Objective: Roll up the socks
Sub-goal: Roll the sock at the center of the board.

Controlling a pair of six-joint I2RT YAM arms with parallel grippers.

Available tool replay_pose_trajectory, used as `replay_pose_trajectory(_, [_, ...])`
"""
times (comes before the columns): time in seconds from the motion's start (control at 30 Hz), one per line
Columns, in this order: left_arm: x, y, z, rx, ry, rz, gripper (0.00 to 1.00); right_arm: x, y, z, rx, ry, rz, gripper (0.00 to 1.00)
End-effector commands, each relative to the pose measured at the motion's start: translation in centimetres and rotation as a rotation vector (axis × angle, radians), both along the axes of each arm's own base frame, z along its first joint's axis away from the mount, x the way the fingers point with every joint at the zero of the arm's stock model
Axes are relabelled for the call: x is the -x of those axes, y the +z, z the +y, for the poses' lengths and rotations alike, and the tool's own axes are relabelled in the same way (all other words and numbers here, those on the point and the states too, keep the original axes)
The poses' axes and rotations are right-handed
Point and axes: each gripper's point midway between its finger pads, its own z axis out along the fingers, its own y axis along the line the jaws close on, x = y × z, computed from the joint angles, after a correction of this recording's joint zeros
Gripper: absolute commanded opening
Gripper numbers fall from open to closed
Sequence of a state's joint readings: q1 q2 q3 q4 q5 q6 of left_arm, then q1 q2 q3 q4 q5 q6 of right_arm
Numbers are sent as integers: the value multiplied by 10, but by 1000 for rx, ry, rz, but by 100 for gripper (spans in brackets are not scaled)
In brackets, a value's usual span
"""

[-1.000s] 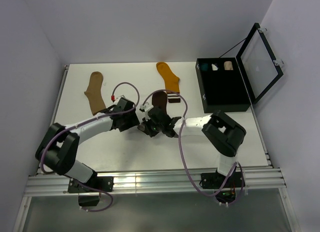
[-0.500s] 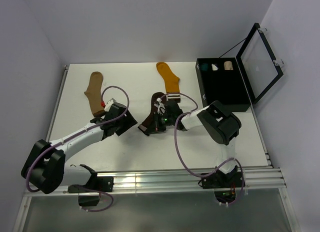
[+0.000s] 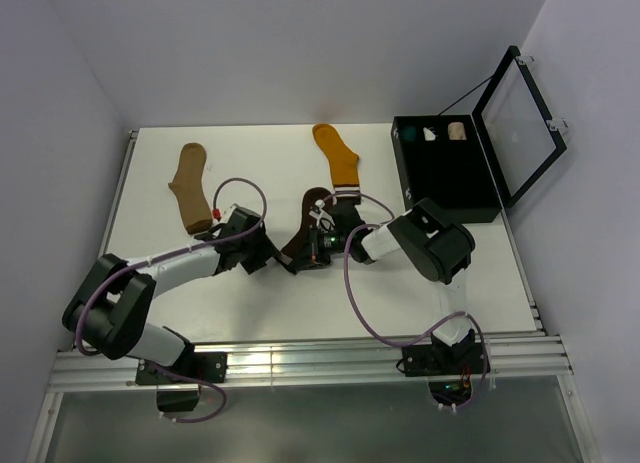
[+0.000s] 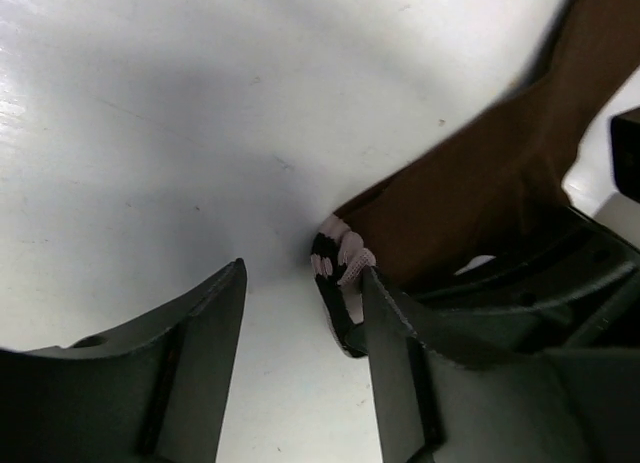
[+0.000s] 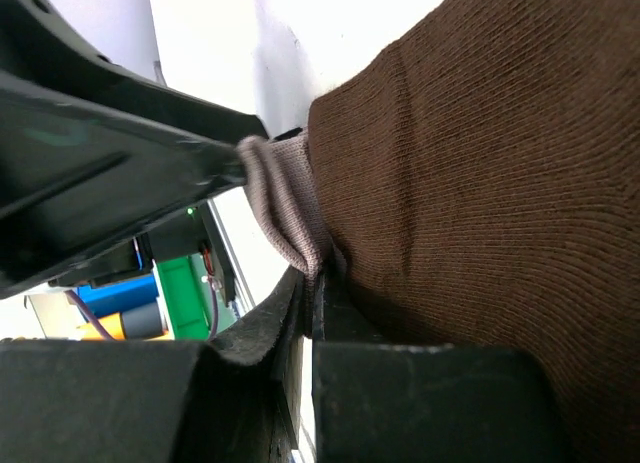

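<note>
The dark brown sock (image 3: 302, 235) lies slanted at the table's middle. My right gripper (image 3: 319, 245) is shut on a fold of the dark brown sock (image 5: 470, 163), and in its wrist view the right gripper (image 5: 315, 303) pinches the cloth tight. Just left of the sock, my left gripper (image 3: 271, 255) is open. In its wrist view the left gripper (image 4: 300, 373) has bare table between its fingers, with the sock's white-striped cuff (image 4: 340, 268) against the inner face of the right finger (image 4: 400, 373). The tan sock (image 3: 190, 188) and the mustard sock (image 3: 337, 158) lie flat farther back.
A black case (image 3: 445, 208) stands at the back right with its lid (image 3: 520, 123) raised; small fabric bundles sit in its far end. A white wall runs along the table's left side.
My left arm pulled back to the left, then came in again to the sock's cuff end, its jaws narrowing. The right gripper shifted slightly right and kept its hold on the brown sock.
</note>
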State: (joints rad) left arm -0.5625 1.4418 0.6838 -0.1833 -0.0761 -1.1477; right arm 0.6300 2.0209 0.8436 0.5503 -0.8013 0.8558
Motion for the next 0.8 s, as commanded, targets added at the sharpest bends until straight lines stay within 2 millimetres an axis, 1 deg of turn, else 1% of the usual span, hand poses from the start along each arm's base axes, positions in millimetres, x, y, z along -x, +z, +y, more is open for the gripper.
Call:
replay_pose_trajectory(0.0, [-5,2,-10,25,-11,-6,54,7,-20,-9,53,-16,50,0])
replay_pose_trajectory(0.03, [-2,-4,-11,19,-17,18,53,7,-21,-10,57,-17,49,0])
replay_pose_trajectory(0.1, [-1,-9,-12,10,-27,34,50,5,-20,-10,66,-23,43,0])
replay_pose_trajectory(0.23, [-1,-13,-14,-2,-34,43,43,3,-19,-12,88,-27,19,2])
replay_pose_trajectory(0.3, [-2,-14,-13,-20,-42,48,39,2,-18,-14,104,-29,0,5])
replay_pose_trajectory(0.33, [-3,-14,-13,-27,-44,49,35,2,-18,-15,112,-30,-7,7])
replay_pose_trajectory(0.37, [-3,-15,-12,-37,-49,53,33,1,-17,-16,121,-31,-17,9])
replay_pose_trajectory(0.4, [-3,-16,-11,-48,-50,58,31,1,-14,-19,135,-26,-42,12])
replay_pose_trajectory(0.43, [-4,-16,-11,-54,-52,58,29,-4,-14,-20,158,-40,-67,21])
replay_pose_trajectory(0.47, [-4,-16,-11,-61,-57,58,23,-6,-5,-19,163,-39,-105,25])
replay_pose_trajectory(0.5, [-4,-16,-10,-71,-56,61,22,-4,-8,-23,195,-28,-129,33])
replay_pose_trajectory(0.53, [-5,-16,-9,-79,-61,61,18,-11,-6,-25,229,-51,-174,38])
replay_pose_trajectory(0.57, [-5,-16,-9,-85,-65,63,17,-10,2,-24,238,-47,-215,42])
replay_pose_trajectory(0.6, [-6,-16,-9,-92,-68,64,16,-9,2,-26,264,-32,-248,49])
replay_pose_trajectory(0.63, [-6,-16,-8,-100,-76,64,14,-15,3,-28,297,-55,-289,52])
replay_pose_trajectory(0.67, [-6,-17,-8,-106,-80,64,14,-18,11,-28,304,-57,-332,54])
replay_pose_trajectory(0.7, [-8,-16,-9,-110,-87,63,14,-15,11,-29,336,-43,-376,57])
replay_pose_trajectory(0.73, [-7,-16,-8,-119,-99,65,14,-16,13,-29,352,-42,-412,57])
replay_pose_trajectory(0.77, [-9,-14,-10,-118,-107,61,14,-24,21,-32,380,-80,-477,57])
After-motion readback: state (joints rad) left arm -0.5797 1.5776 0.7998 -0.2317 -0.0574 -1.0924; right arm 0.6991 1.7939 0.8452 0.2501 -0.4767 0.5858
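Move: The dark brown sock's folded striped cuff is about 2 cm right of the left hand point and 1 cm lower, level with it in reach; the right fingers, pointing left, still pinch its near end, its middle some 1 cm ahead and 1 cm left of that hand. The sock's toe end is roughly 15 cm ahead and 10 cm right of the left hand, and the mustard sock's middle about 25 cm ahead and 16 cm right. The left fingers close on the far left end of the folded cuff and pinch it, the hand easing about 1.5 cm right, 1 cm down and 1 cm forward onto it. The right hand first keeps its pinch without moving, then opens to just over half, lets go of the near end and backs off some 2 cm to the right and up, its fingers tipping about 15 degrees further down. ##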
